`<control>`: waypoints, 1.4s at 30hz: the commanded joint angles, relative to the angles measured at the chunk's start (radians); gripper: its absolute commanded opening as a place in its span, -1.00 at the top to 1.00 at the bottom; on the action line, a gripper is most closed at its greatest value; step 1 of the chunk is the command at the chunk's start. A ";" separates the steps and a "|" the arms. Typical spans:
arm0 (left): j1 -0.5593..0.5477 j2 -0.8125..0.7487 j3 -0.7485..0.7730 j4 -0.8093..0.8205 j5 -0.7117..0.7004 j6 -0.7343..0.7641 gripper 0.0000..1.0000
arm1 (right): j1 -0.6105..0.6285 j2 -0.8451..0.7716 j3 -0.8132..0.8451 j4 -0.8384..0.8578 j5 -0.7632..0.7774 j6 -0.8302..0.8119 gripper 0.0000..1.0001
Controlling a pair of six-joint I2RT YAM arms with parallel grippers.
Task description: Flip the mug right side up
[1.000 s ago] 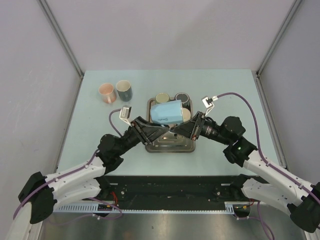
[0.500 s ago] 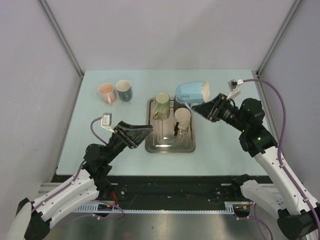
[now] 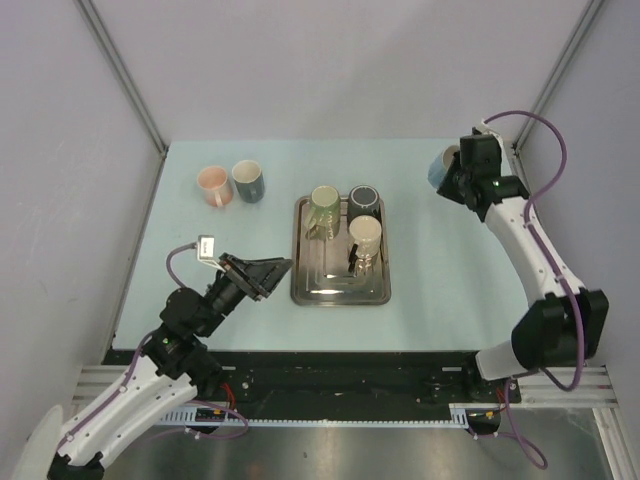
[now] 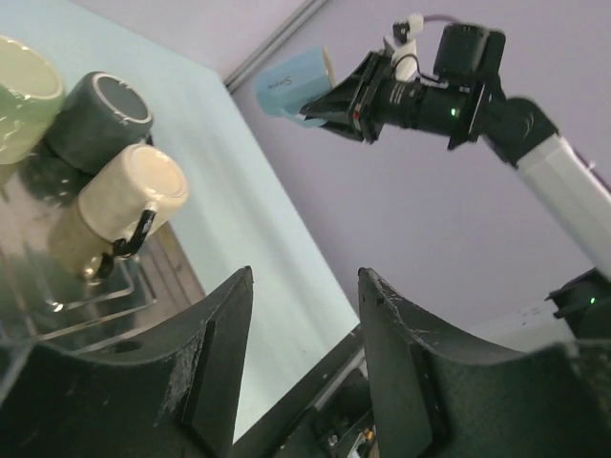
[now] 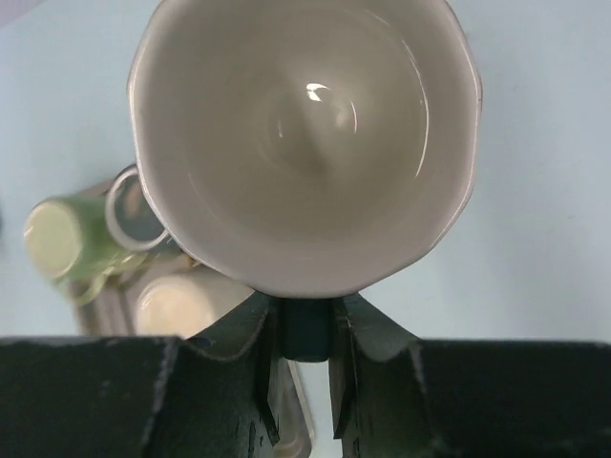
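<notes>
The light blue mug (image 3: 441, 167) with a white inside is held above the far right of the table. My right gripper (image 3: 453, 179) is shut on its handle. In the right wrist view the mug's open mouth (image 5: 305, 143) faces the camera, and the right gripper (image 5: 304, 329) clamps the handle just below the rim. The left wrist view shows the mug (image 4: 291, 84) tilted on its side in the air, held by the right gripper (image 4: 339, 95). My left gripper (image 3: 285, 265) is open and empty, left of the tray; its jaws stand apart in its own view (image 4: 305, 277).
A metal tray (image 3: 340, 290) at the table's middle holds a green mug (image 3: 322, 205), a dark mug (image 3: 364, 200) and a cream mug (image 3: 365, 238). A pink mug (image 3: 212, 183) and a grey-blue mug (image 3: 247, 180) stand at the far left.
My right arm carried the blue mug from above the tray to the far right. My left gripper drew back toward the near left.
</notes>
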 commanded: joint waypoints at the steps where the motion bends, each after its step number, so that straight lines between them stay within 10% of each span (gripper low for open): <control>1: 0.006 0.007 0.092 -0.177 -0.052 0.094 -0.05 | -0.037 0.128 0.218 0.008 0.211 -0.109 1.00; 20: 0.009 0.123 0.092 -0.260 -0.066 0.175 -0.04 | -0.221 0.762 0.735 -0.156 0.202 -0.112 1.00; 37: 0.027 0.212 0.076 -0.188 -0.006 0.183 -0.04 | -0.275 0.917 0.881 -0.282 0.161 -0.079 1.00; 42: 0.029 0.209 0.072 -0.190 -0.001 0.183 -0.04 | -0.279 0.916 0.864 -0.289 0.168 -0.088 0.67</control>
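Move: The right hand already holds the light blue mug by its handle; the bare table spot near the far right corner lies about 17 cm ahead, 15 cm to its right and 18 cm below. To its left by about 16 cm stand the dark mug, 3 cm farther out, and the cream mug, 7 cm nearer, both some 15 cm lower. From the left hand the spot is about 38 cm ahead, 50 cm right and 22 cm below. Right hand carries the mug right, forward and down, some 15 cm each, fingers tipping down; left hand sinks. ##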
